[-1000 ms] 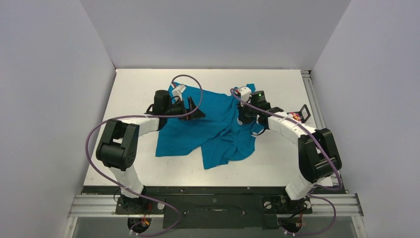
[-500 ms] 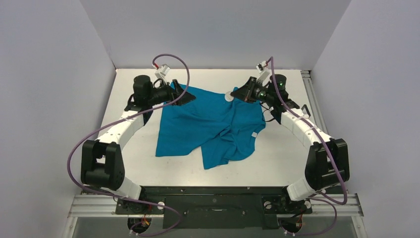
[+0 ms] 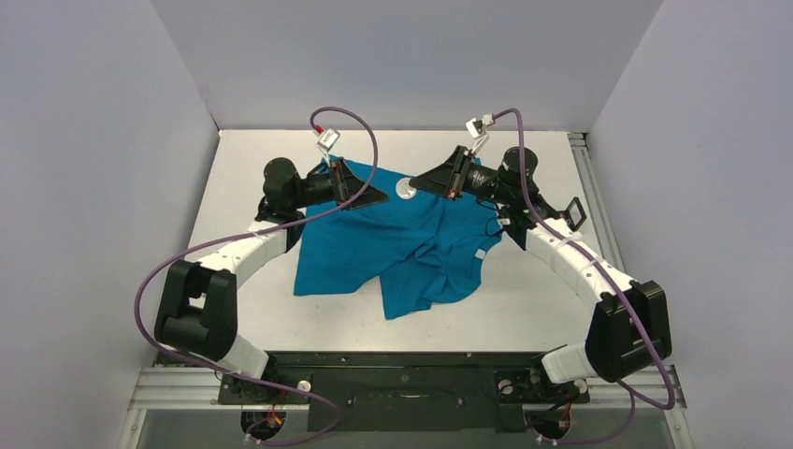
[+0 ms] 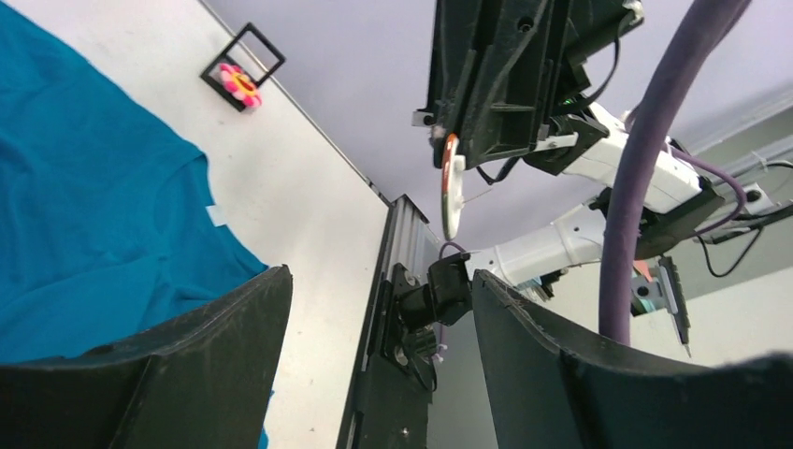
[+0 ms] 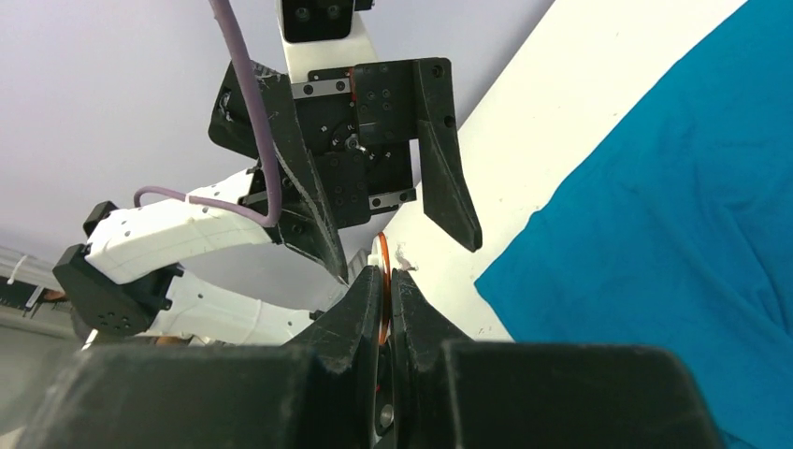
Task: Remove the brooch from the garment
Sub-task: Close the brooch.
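The teal-blue garment (image 3: 402,243) lies crumpled on the white table; it also shows in the left wrist view (image 4: 84,206) and the right wrist view (image 5: 673,215). A flower-shaped thing, pink with a yellow centre, sits off the shirt by a small black square frame (image 3: 573,213) at the table's right. My right gripper (image 3: 418,182) is raised over the shirt's far edge, shut on the brooch, a thin white disc with an orange rim (image 5: 382,267). My left gripper (image 3: 379,196) is open and empty, facing the disc (image 4: 452,182) from close by.
A metal rail (image 3: 589,182) runs along the table's right edge. White walls close in the back and both sides. Purple cables (image 3: 360,122) loop above both wrists.
Both arms rose from the shirt and swung their grippers towards each other. The right gripper came up holding the disc and carried it left, close to the open left gripper.
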Motion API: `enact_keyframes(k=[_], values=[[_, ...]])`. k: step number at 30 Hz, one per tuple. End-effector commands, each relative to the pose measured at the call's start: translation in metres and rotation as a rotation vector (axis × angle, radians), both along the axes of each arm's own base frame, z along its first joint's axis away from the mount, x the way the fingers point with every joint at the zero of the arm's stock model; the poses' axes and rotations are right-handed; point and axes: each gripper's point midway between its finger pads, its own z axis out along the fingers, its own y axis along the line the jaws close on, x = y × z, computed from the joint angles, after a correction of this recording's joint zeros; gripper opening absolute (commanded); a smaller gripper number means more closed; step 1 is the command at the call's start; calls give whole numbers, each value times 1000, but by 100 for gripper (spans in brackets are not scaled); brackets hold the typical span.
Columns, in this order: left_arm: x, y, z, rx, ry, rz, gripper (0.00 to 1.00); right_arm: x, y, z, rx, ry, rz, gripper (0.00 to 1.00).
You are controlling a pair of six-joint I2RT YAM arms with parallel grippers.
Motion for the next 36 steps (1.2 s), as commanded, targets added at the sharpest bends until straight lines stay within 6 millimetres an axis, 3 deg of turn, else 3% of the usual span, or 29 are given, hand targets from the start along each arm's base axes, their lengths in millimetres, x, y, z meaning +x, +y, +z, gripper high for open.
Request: enact_keyframes(k=[1,12,18,21,22,25,27,31,36], values=[[-22,-7,31,-60,-111,-61,66,-18,3,21,20,-99,47,0],[-29,-19,37,-95,-113,-120,45,-28,12,16,-15,-121,86,0],[-29,-21,35,-93,-112,-123,19,-31,16,19,-12,-136,108,0],[-28,-21,36,-92,-108,-116,11,-32,17,19,-16,-148,119,0],[-27,-19,35,-89,-98,-108,9,-31,16,18,-23,-156,117,3],[-22,-15,32,-87,-71,-84,0,-31,10,14,-49,-154,119,34],[-21,-14,31,-86,-65,-79,0,-30,5,10,-77,-162,119,42],[-21,-13,30,-88,-64,-79,0,-33,-3,-1,-163,-200,132,51],[-27,-17,33,-88,-85,-99,0,-46,1,-11,-266,-288,168,57]])
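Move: The brooch, still pinched by its edge in the right fingers, lies about 5 cm to the left hand's right, 2 cm above it and level with it in reach. From the right hand, the brooch is 2 cm to the left and about 1 cm below, and the open left fingers it is brought to are some 7 cm left and 3 cm lower. The garment's middle is 25 cm below the right hand, 4 cm farther out and 2 cm left. Back, up and to its right by about 4 cm in all, the left hand comes in under the held brooch and closes its half-open fingers on the near edge. Meanwhile the right hand brings the brooch some 3 cm back and left to meet it, then opens about halfway and drops 2 cm, edging right with a slight roll, leaving the brooch to the left fingers. ##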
